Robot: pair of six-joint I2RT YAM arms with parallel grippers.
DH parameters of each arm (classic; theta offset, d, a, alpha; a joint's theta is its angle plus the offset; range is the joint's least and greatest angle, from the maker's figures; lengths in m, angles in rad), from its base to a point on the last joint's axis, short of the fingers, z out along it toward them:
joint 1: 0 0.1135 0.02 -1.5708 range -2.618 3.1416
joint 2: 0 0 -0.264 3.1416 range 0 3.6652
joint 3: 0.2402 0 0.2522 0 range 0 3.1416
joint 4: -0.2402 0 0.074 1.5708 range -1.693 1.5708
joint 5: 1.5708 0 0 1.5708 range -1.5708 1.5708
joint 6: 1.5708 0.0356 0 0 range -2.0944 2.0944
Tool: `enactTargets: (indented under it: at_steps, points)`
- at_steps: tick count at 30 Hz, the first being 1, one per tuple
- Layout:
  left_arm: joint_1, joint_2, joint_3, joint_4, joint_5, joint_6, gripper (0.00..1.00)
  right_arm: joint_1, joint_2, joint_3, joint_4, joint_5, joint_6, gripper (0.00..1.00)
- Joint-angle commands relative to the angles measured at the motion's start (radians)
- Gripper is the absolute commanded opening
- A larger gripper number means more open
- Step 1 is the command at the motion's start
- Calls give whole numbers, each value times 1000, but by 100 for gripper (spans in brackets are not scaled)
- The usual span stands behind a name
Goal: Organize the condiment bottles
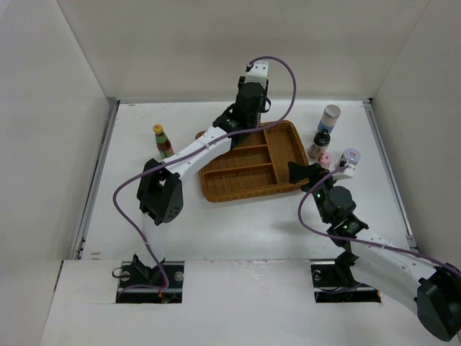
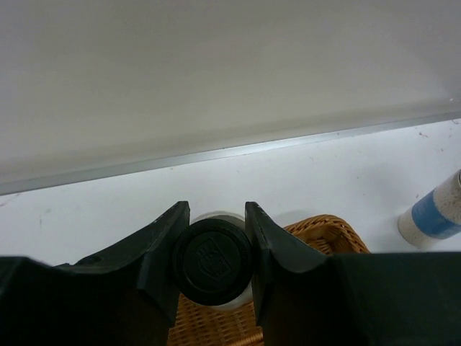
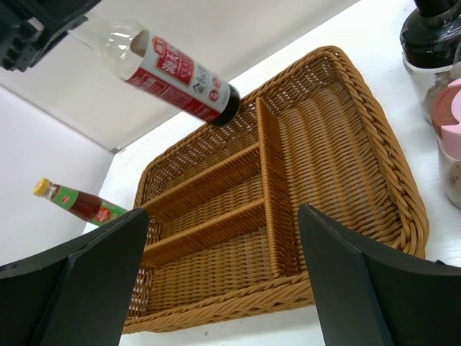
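Note:
My left gripper [image 2: 216, 252] is shut on the black cap [image 2: 213, 261] of the clear glass bottle [image 3: 166, 68]. That bottle hangs tilted in the air above the back of the wicker tray [image 3: 346, 144]. From above, the left gripper [image 1: 243, 114] sits near the middle of the tray's [image 1: 288, 184] far edge. My right gripper [image 3: 223, 216] is open with nothing in it, well above the table at the tray's near right edge; from above, the right gripper [image 1: 306, 173] is beside that edge. The yellow-capped red sauce [image 1: 163, 140] stands left of the tray.
Right of the tray stand the white-blue shaker [image 1: 330, 117], the dark-capped jar [image 1: 320, 143], the pink-capped jar [image 1: 325, 160] and the grey-lidded jar [image 1: 350, 157], close to my right gripper. White walls enclose the table on three sides. The tray's compartments hold nothing.

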Motion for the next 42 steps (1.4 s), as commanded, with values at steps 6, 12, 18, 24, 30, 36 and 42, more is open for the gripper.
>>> enactTargets:
  at_steps: [6, 12, 18, 24, 30, 36, 42]
  points:
    - [15, -14, 102, 155, 38, -69, 15, -13, 2, 1, 29, -15, 6, 92]
    - [15, -24, 83, 161, 46, -84, 14, -17, 13, 3, 27, -17, 6, 93]
    - [-6, -28, 43, 161, 60, -87, 14, -17, 17, 4, 27, -18, 6, 94]
    - [-8, -12, -8, 187, 55, -93, 15, -17, 13, 4, 27, -18, 6, 94]
    - [-2, 0, -46, 196, 60, -109, 16, -17, 13, 3, 27, -18, 6, 94]
    - [-6, 3, -134, 233, 57, -124, 31, -17, 14, 3, 27, -18, 6, 95]
    - [-6, -40, -220, 278, 51, -149, 59, -17, 20, 6, 27, -18, 5, 95]
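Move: The left hand holds the black-capped, red-labelled bottle over its slot, the right end of the tray's far compartment, roughly 22 cm below and 2 cm to the right. The tray's wide right compartment lies about 10 cm right and 7 cm back, the blue-and-white bottle some 23 cm right and 2 cm ahead, and the black-lidded jar 20 cm right and 5 cm back. From the right hand the slot is about 21 cm ahead, 15 cm left and 12 cm below. The left hand lowers the bottle into the tray's far compartment, sinking about 8 cm, its fingers opening near the end. ##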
